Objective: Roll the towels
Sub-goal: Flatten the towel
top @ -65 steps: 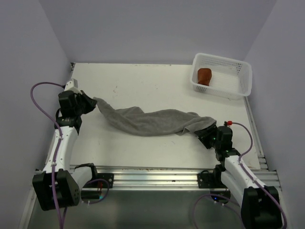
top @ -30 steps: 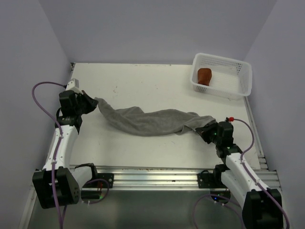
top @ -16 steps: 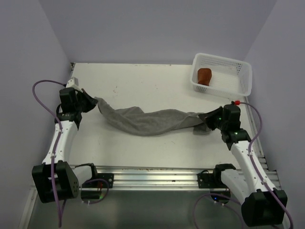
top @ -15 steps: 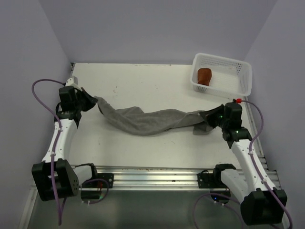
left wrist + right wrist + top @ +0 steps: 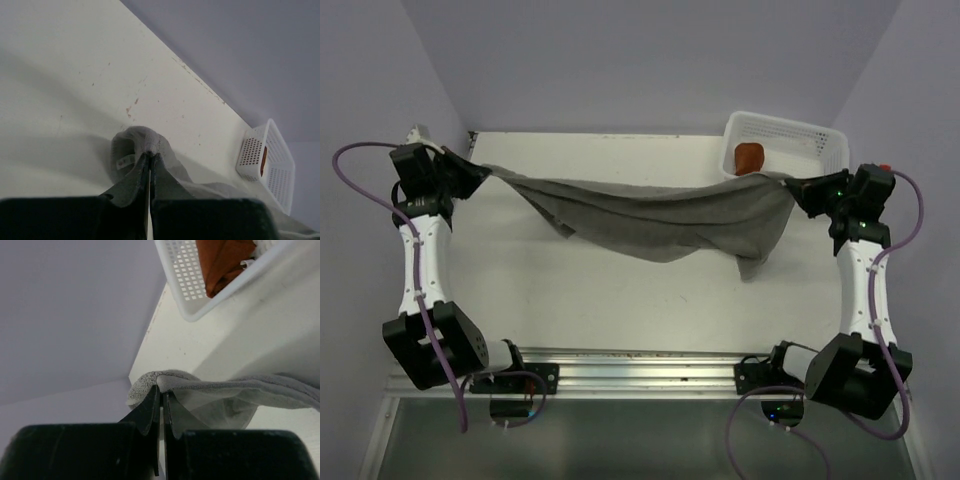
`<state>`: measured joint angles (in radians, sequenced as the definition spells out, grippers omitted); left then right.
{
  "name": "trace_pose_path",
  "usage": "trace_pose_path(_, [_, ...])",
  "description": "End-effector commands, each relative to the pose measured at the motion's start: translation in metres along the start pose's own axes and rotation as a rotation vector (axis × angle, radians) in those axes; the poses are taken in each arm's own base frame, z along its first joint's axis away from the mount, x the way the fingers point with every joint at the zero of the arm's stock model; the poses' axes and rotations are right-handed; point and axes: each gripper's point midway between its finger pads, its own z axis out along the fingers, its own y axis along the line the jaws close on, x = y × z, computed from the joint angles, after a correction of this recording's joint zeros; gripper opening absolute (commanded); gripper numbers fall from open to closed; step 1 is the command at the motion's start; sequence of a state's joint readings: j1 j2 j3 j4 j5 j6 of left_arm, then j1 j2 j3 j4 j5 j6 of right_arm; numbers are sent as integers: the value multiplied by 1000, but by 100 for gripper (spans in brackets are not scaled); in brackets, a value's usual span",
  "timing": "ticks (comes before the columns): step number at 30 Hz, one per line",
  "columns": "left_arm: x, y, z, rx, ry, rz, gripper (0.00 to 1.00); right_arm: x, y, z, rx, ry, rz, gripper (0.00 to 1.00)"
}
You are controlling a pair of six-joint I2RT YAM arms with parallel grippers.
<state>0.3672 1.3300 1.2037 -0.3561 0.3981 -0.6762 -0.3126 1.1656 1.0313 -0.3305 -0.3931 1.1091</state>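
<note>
The grey towel (image 5: pixel 660 215) hangs stretched in the air between both grippers, its middle sagging over the table and one corner drooping at the right. High at the far left, my left gripper (image 5: pixel 472 172) is shut on the towel's left corner (image 5: pixel 131 145), with the jaws (image 5: pixel 150 153) pinched together. At the far right my right gripper (image 5: pixel 800 186) is shut on the right corner (image 5: pixel 165 378), its tips (image 5: pixel 161 390) closed on the fabric. The rust-brown towel (image 5: pixel 749 157) lies rolled in the basket.
The white mesh basket (image 5: pixel 817 140) stands at the table's back right corner, just behind the right gripper; it also shows in the left wrist view (image 5: pixel 272 150) and the right wrist view (image 5: pixel 182 275). Purple walls close in on three sides.
Both arms rose and swung outward and back, lifting the grey towel off the table and pulling it taut. The right gripper closed fully on its corner.
</note>
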Motion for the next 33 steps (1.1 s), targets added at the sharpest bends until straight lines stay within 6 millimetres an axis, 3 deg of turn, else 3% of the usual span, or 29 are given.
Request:
trace_pose_path(1, [-29, -27, -14, 77, -41, -19, 0, -6, 49, -10, -128, 52, 9, 0])
trace_pose_path(5, [-38, -42, -20, 117, -54, -46, 0, -16, 77, -17, -179, 36, 19, 0])
trace_pose_path(12, [-56, -42, -32, 124, -83, -79, 0, -24, 106, -18, -251, 80, 77, 0])
trace_pose_path(19, [-74, -42, -54, 167, -135, -103, 0, -23, 112, -34, -271, 79, 77, 0])
trace_pose_path(23, [-64, -44, -61, 186, -123, -109, 0, -17, 107, -43, -276, 96, 84, 0])
trace_pose_path(33, [-56, -40, -103, 78, -206, -61, 0, -8, 112, -83, -315, 75, 101, 0])
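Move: Hanging between both closed grippers, the grey towel has its middle about 32 cm right of the left hand and 30 cm left of the right, some 4 cm back and 9 cm below both. Its folded left corner droops roughly 14 cm right of the left hand, 3 cm back and 18 cm down. From the right hand, the lower right corner trails 6 cm left, 11 cm back and 20 cm down; the white basket lies 15 cm ahead, 3 cm right, and the rolled brown towel in it 15 cm ahead, 6 cm left, both about 18 cm below. Lifting the grey towel by its two pinched upper corners, both hands rise, the left about 9 cm and the right some 12 cm. The right first swings forward about 3 cm, then draws back past its start; the left edges outward 3 cm, then comes back some 5 cm towards the base and slightly inward. Both keep their pinch, with fingers tipping up about 10 degrees. ##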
